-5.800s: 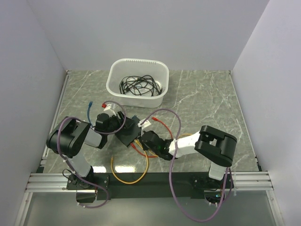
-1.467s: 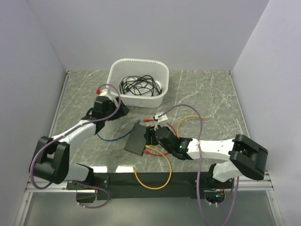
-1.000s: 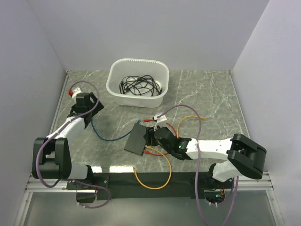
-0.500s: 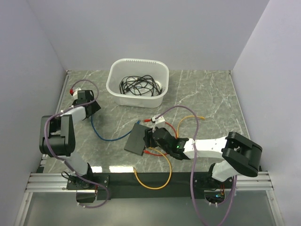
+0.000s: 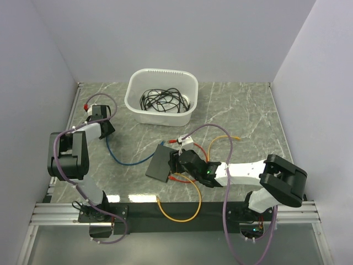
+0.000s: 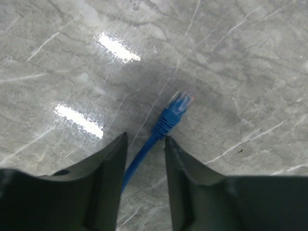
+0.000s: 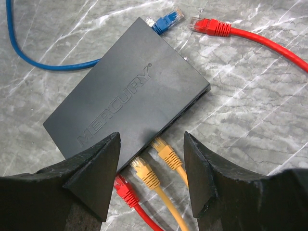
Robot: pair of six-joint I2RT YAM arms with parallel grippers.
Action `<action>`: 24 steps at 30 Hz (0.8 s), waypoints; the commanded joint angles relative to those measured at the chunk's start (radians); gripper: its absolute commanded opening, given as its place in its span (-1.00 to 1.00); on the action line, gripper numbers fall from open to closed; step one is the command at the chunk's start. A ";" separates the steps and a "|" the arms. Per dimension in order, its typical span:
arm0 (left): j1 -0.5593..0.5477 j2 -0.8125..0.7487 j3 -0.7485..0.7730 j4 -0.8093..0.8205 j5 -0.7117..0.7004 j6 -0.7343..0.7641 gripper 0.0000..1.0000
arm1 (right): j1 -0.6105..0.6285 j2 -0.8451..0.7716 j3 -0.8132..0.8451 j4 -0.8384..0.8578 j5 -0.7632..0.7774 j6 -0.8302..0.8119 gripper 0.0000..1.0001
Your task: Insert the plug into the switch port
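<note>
The switch (image 7: 130, 91) is a flat black box lying on the marble, also seen mid-table (image 5: 160, 164). My right gripper (image 7: 151, 137) hangs open over its port edge, holding nothing. Two yellow plugs (image 7: 166, 154) and a red plug (image 7: 124, 187) lie with their tips at that edge; whether they are seated I cannot tell. At the far left my left gripper (image 6: 146, 137) is low over the table and still open. The blue cable (image 6: 137, 161) runs between its fingers, and the blue plug (image 6: 177, 107) lies just beyond the fingertips. From above, that gripper (image 5: 105, 127) hides the plug.
A white tub (image 5: 130, 96) of black cables stands at the back. Another blue plug (image 7: 166, 20) and a loose red plug (image 7: 208, 25) lie at the switch's far corner. A yellow cable (image 5: 176, 210) loops over the front rail. The left wall is close to the left arm.
The left arm's elbow has folded in toward the left wall while its gripper moved across to the blue cable's end. The right arm and the switch have also moved.
</note>
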 commanded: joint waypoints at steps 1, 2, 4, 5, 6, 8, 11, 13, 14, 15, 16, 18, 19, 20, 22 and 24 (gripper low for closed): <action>-0.005 0.010 0.012 -0.047 0.003 0.032 -0.19 | 0.005 -0.002 0.029 0.033 0.016 0.011 0.24; -0.011 0.030 0.017 -0.061 -0.001 0.035 -0.27 | 0.007 -0.003 0.029 0.033 0.016 0.011 0.25; -0.023 0.050 0.037 -0.079 -0.019 0.046 -0.32 | 0.007 -0.008 0.025 0.034 0.020 0.011 0.24; -0.037 0.068 0.041 -0.093 -0.047 0.049 -0.35 | 0.005 -0.009 0.025 0.036 0.020 0.011 0.24; -0.042 0.077 0.054 -0.101 -0.061 0.049 -0.39 | 0.007 -0.008 0.025 0.036 0.020 0.011 0.24; -0.046 0.102 0.068 -0.116 -0.102 0.050 -0.56 | 0.007 -0.005 0.026 0.036 0.017 0.011 0.24; -0.082 0.114 0.083 -0.133 -0.142 0.046 -0.99 | 0.007 -0.005 0.025 0.037 0.019 0.014 0.24; -0.106 0.085 0.075 -0.129 -0.193 0.021 -0.99 | 0.007 -0.009 0.020 0.040 0.017 0.012 0.24; -0.117 0.021 0.065 -0.118 -0.213 0.011 -0.99 | 0.007 -0.012 0.020 0.042 0.014 0.012 0.24; -0.129 -0.022 0.037 -0.093 -0.258 -0.011 -0.99 | 0.007 -0.014 0.020 0.046 0.013 0.012 0.24; -0.153 -0.071 0.023 -0.077 -0.269 -0.019 -0.99 | 0.007 -0.012 0.022 0.049 0.009 0.014 0.24; -0.174 -0.220 -0.001 -0.047 -0.277 -0.032 -0.99 | 0.007 -0.009 0.026 0.051 0.006 0.012 0.24; -0.196 -0.264 0.005 -0.043 -0.297 -0.037 -0.99 | 0.007 -0.011 0.029 0.052 0.005 0.012 0.24; -0.212 -0.337 0.032 -0.043 -0.315 -0.039 -0.99 | 0.007 -0.006 0.031 0.056 -0.001 0.012 0.24; -0.281 -0.393 0.078 -0.067 -0.434 -0.033 -0.99 | 0.008 -0.005 0.036 0.054 -0.003 0.014 0.24; -0.318 -0.450 0.162 -0.070 -0.492 0.001 -0.99 | 0.007 -0.009 0.036 0.056 -0.003 0.012 0.24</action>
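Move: The loose blue plug lies on the table some 3 cm ahead of the left fingers and 1 to 2 cm below them. Its cable runs back between them. The white bin stands about 24 cm to the left hand's right and 5 cm farther out; the switch is roughly 26 cm right and 20 cm back. From the right hand, that plug is about 21 cm ahead, 30 cm left and 6 cm lower. Shut the half-open left fingers on the blue cable just behind the plug's boot, easing about 1 cm forward down at the table. Keeping that pinch, lift fast by about 15 cm and swing 4 to 5 cm right towards the bin, tipping the fingertips up some 15 degrees and rolling the hand's left side up. ##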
